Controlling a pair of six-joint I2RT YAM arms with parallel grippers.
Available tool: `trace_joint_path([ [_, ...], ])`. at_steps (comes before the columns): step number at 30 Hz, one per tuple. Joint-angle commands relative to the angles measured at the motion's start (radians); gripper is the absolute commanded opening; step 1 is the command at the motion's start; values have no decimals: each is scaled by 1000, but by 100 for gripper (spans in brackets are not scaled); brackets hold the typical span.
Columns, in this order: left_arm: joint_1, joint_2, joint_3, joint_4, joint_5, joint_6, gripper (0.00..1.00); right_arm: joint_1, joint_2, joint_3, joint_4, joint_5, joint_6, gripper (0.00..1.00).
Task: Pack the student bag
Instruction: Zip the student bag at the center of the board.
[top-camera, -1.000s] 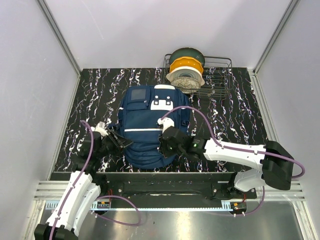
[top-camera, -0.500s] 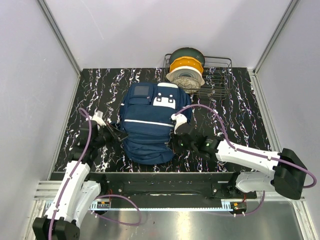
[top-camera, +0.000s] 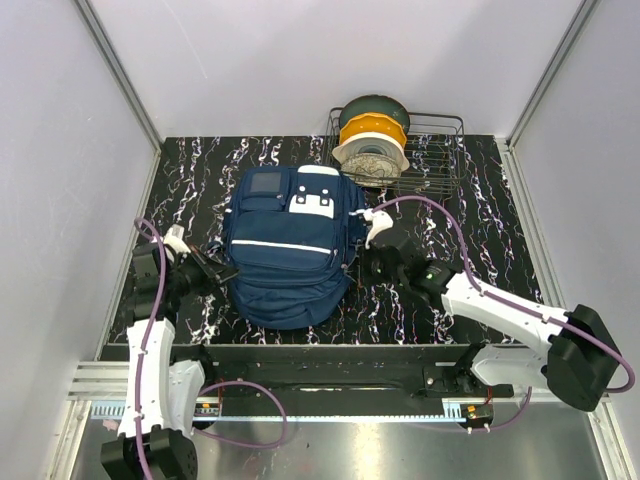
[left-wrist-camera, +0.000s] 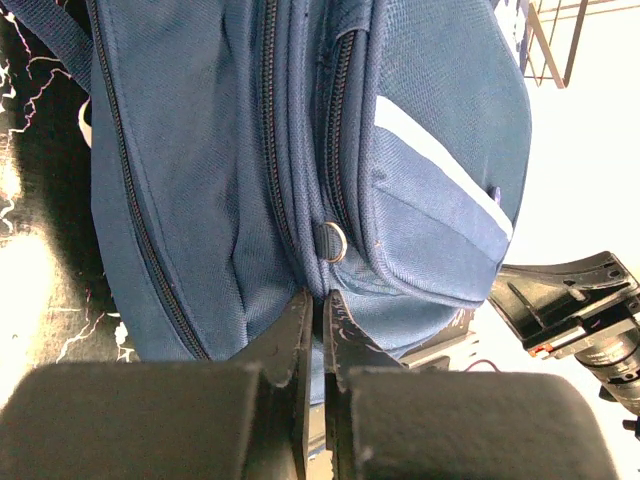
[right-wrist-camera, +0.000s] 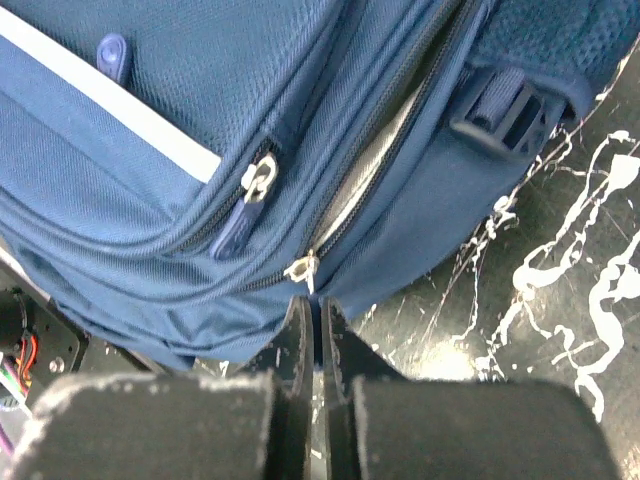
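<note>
The student bag (top-camera: 288, 250), navy blue with white patches and a thin white stripe, lies flat in the middle of the marbled table. My left gripper (top-camera: 222, 272) is at its left side, shut with a fold of the bag's fabric (left-wrist-camera: 300, 200) pinched between its tips (left-wrist-camera: 320, 302), just under a small metal ring (left-wrist-camera: 333, 242). My right gripper (top-camera: 364, 262) is at the bag's right side. It is shut (right-wrist-camera: 318, 306) on the silver zipper pull (right-wrist-camera: 303, 268) of the main compartment. That zipper gapes a little, and pale grey lining (right-wrist-camera: 378, 160) shows through.
A wire basket (top-camera: 440, 160) stands at the back right, holding stacked bowls and plates. A second zipper slider with a blue tab (right-wrist-camera: 245, 205) sits left of the held pull. Black marbled tabletop (top-camera: 470, 230) shows around the bag, and enclosure walls rise on three sides.
My left gripper closed on the bag's left side and drew back to the left. The bag slid left and away. My right gripper, shut throughout, moved right and back along the bag's edge.
</note>
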Motion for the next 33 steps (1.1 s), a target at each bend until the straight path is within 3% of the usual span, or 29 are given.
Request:
trace_joint_path([
  [1,52,-9,77,66,-31,82,0,-55,-44,-6,-90,192,-71,0],
  [9,88,22,103,50,-22,113,0,-55,-74,-36,-76,171,-55,0],
  [10,92,25,117,46,-13,120,4,-55,-79,-35,-69,160,-51,0],
  [12,98,29,125,53,-1,111,32,-53,-77,-35,-44,103,-26,0],
  [13,97,25,123,79,37,79,62,-55,-70,-36,-35,86,-11,0],
  [16,97,-24,84,142,97,-37,89,-55,-33,-47,20,36,41,0],
  [20,80,-136,36,83,61,-113,98,-53,19,-32,46,46,81,0],
  [27,-162,-363,-119,104,-122,-312,98,-55,48,19,56,71,95,0],
  [33,-276,-409,-183,18,-220,-355,98,-55,59,33,59,69,112,0],
])
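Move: The left fingers still pinch the bag's left edge; the bag's middle lies about 15 cm to their right and 7 cm ahead. The right fingers still pinch the zipper pull, which is some 31 cm right of the left hand and level with it. From the right hand the pocket zip pull is about 4 cm left and 3 cm ahead, all roughly at hand height. Left hand lets go of the bag's edge, rises about 5 cm, swings back-right and down; right keeps the zipper pull. ##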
